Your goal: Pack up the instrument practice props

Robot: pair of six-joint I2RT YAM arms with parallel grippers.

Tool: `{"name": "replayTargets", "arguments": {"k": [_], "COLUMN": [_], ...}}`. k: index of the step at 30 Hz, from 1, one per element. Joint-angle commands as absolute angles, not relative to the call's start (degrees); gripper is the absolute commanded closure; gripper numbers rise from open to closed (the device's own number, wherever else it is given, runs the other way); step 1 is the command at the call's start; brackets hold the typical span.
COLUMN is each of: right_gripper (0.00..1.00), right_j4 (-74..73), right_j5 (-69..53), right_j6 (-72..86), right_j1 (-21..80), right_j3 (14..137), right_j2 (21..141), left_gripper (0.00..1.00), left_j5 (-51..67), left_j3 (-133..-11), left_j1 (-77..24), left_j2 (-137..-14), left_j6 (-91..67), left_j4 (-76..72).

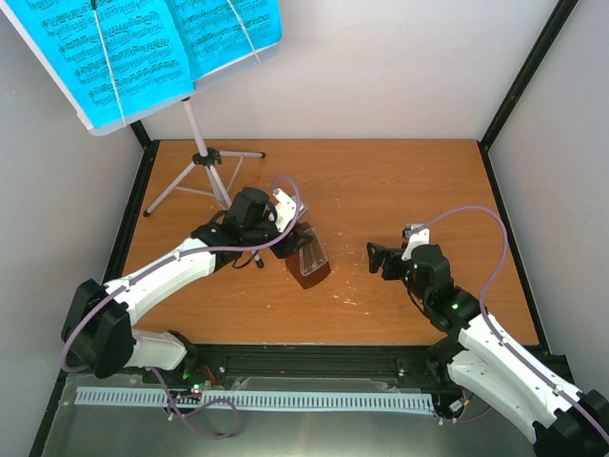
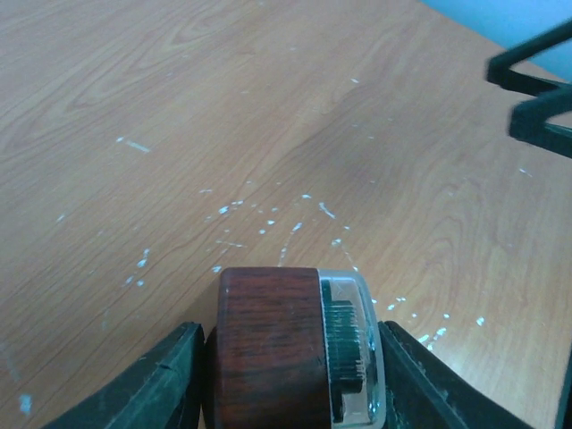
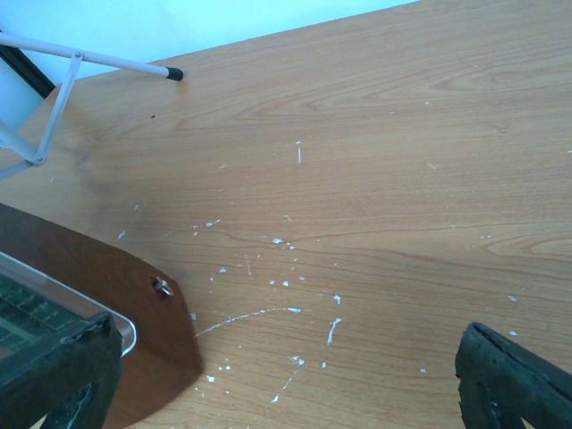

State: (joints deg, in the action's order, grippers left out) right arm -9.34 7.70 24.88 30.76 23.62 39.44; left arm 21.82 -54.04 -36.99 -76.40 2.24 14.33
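Note:
The brown pyramid metronome (image 1: pixel 309 262) with its clear front cover is held tilted near the table's middle. My left gripper (image 1: pixel 290 238) is shut on its narrow top; in the left wrist view the metronome (image 2: pixel 273 349) sits between both black fingers (image 2: pixel 152 389). My right gripper (image 1: pixel 381 259) is open and empty to the metronome's right, facing it. In the right wrist view the metronome (image 3: pixel 98 313) shows at lower left. The silvery tripod music stand (image 1: pixel 205 157) stands at the back left, carrying the cyan sheet-music pages (image 1: pixel 143 43).
The wooden table (image 1: pixel 400 181) has black frame posts at the back corners (image 1: pixel 523 76). A tripod leg with a black foot (image 3: pixel 174 74) reaches onto the table. White scuff marks (image 3: pixel 295 313) dot the wood between the grippers.

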Motion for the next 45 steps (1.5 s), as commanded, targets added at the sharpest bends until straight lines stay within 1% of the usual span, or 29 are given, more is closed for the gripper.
{"name": "replayTargets", "arguments": {"k": [1,5,8,13,14,16,19,25,29,33,35,41,43,45], "right_gripper": [0.00,0.00,0.00,0.00,0.00,0.00,0.00,0.00,0.00,0.00,0.00,0.00,0.00,0.00], "right_j4": [-11.9,-12.7,-13.3,-13.7,-13.6,-13.6,-13.1,-12.5,-12.6,-13.1,-14.2,-17.6,-18.1,-17.7], "right_j5": [10.5,11.0,11.1,10.7,10.6,10.5,10.2,9.2,8.8,5.7,4.4,2.3,0.4,-2.6], "right_j6": [24.8,25.2,25.6,26.7,26.9,27.4,28.1,28.6,30.9,33.7,34.5,36.7,37.2,37.0], "right_j1": [30.2,30.2,30.2,30.2,30.2,30.2,30.2,30.2,30.2,30.2,30.2,30.2,30.2,30.2], "right_j3": [25.0,24.6,24.1,23.0,23.0,22.6,22.0,20.3,19.7,18.9,18.1,15.3,14.3,13.1], "right_j2": [37.6,36.1,35.2,34.1,34.0,33.7,33.5,33.1,33.1,33.5,33.4,29.4,28.3,28.0], "left_gripper": [0.60,0.58,0.52,0.28,0.24,0.20,0.17,0.15,0.13,0.12,0.10,0.01,0.01,0.01], "left_j5": [13.2,8.5,6.1,6.1,6.3,7.3,9.6,16.9,27.3,36.2,36.4,31.1,33.0,38.0], "left_j3": [-55.1,-55.1,-55.7,-56.8,-56.9,-56.9,-56.0,-55.2,-52.3,-49.8,-48.9,-48.1,-48.4,-48.4], "left_j1": [-38.5,-42.1,-44.9,-48.5,-49.0,-49.6,-49.7,-49.9,-49.9,-50.0,-50.0,-48.9,-46.8,-42.2], "left_j2": [-73.8,-73.7,-74.9,-76.1,-76.2,-76.3,-76.0,-75.0,-74.9,-75.3,-74.5,-68.6,-67.0,-66.0], "left_j6": [-6.1,-11.9,-16.0,-21.4,-22.1,-23.2,-24.6,-26.9,-27.6,-29.0,-28.9,-25.5,-23.8,-22.5], "left_j4": [15.3,15.5,16.0,16.4,16.7,17.0,17.4,18.4,13.2,5.8,5.1,8.2,8.6,8.1]}}
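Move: The left hand still grips the metronome near its top, with the metronome's middle some 9 cm below, about 1 cm back and 2 cm right; the clear cover sits on its near face, roughly 4 cm back, 2 cm right and 8 cm below. The music stand's nearest foot is about 11 cm left and 3 cm ahead, some 18 cm down. From the open right hand, the metronome lies about 15 cm left, 1 cm ahead and 7 cm below. The left hand opens wide, freeing the metronome, and draws back about 10 cm; the open right hand sinks some 5 cm. ##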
